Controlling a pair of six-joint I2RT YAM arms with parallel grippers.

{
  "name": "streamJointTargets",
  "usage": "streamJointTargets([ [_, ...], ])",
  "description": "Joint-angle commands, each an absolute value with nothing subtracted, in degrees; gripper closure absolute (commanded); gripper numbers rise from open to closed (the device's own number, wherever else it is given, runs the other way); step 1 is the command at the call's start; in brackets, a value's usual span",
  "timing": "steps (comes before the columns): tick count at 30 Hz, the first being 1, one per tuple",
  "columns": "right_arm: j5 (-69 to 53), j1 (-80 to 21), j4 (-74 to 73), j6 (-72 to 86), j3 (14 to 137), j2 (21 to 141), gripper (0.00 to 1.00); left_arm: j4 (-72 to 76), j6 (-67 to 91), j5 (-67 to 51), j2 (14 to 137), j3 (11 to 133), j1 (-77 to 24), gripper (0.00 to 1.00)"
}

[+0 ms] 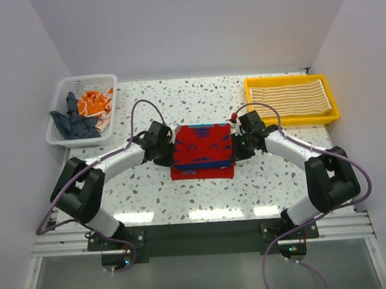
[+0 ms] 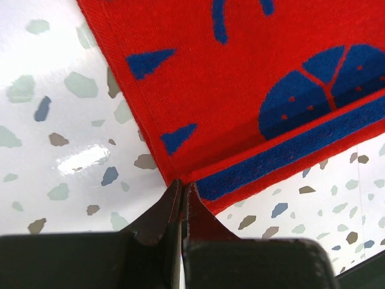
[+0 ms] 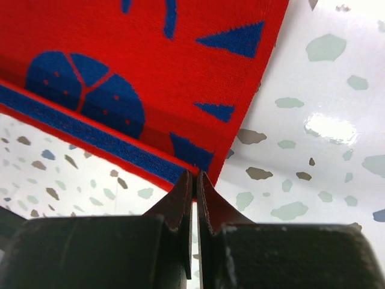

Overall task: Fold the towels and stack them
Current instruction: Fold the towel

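Note:
A red towel [image 1: 201, 150] with blue marks lies at the table's middle, its upper layer folded over a lower layer that shows along the near edge. My left gripper [image 1: 169, 148] is shut on the upper layer's left near corner; in the left wrist view the closed tips [image 2: 182, 183] pinch the red towel [image 2: 228, 90] at that corner. My right gripper [image 1: 234, 142] is shut on the right near corner, and its tips [image 3: 195, 174] meet the red towel [image 3: 138, 54] there. A tan-and-white striped towel [image 1: 288, 98] lies flat in the yellow tray [image 1: 293, 120].
A white mesh basket [image 1: 60, 130] at the back left holds a crumpled orange towel [image 1: 92, 103] and a dark blue-grey towel [image 1: 77, 124]. White walls close in the table on three sides.

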State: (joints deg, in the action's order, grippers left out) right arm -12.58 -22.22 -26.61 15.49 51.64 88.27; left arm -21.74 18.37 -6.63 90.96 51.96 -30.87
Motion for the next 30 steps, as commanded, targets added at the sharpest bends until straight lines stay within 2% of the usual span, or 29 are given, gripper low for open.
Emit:
streamJointTargets([
  [1,-8.96,-21.62,-31.20,14.68,54.67,83.77,1.00,-27.07,17.58,-0.62,87.10,54.75,-30.32,1.00],
  [10,-11.86,-22.06,-31.99,16.96,52.12,81.21,1.00,-29.62,17.23,-1.32,84.37,54.93,-30.41,1.00],
  [22,-14.24,-23.20,-24.53,19.34,45.27,86.57,1.00,-24.96,17.93,-1.14,88.42,49.22,-30.50,0.99],
  [25,-14.68,-23.82,-24.70,18.81,45.18,86.57,0.93,-25.40,18.19,-1.49,87.55,49.04,-30.76,0.88],
  [26,-14.76,-23.91,-25.13,18.63,45.18,86.22,0.89,-25.49,18.28,-1.49,87.02,48.96,-30.76,0.79],
  [27,-15.20,-24.25,-25.48,18.46,45.18,85.79,0.79,-25.66,18.37,-1.76,86.40,48.78,-30.85,0.72],
  [30,-17.83,-24.78,-27.59,17.50,45.18,83.06,0.69,-26.45,18.89,-3.33,82.89,47.99,-31.11,0.48],
])
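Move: Both grippers hold the near edge of the red towel's upper layer, one at each corner. The bottom layer's near left corner lies about 4 cm back of the left gripper, 1 cm to its left and 2 cm below; its near right corner lies about 4 cm straight back of the right gripper and 2 cm below. The middle of the towel is some 6 cm ahead of the left gripper and 10 cm to its right. The yellow box stands roughly 19 cm ahead of the right gripper and 19 cm to its right. Keep both corners of the upper layer pinched and raise the two grippers together by about 3.5 cm. Then swing them down and back towards the bottom layer's near edge, the right one ending nearly 4 cm back and lower than it began, the left about 2 cm back and 2 cm left. With the corners down, open the fingers, the left wider. ##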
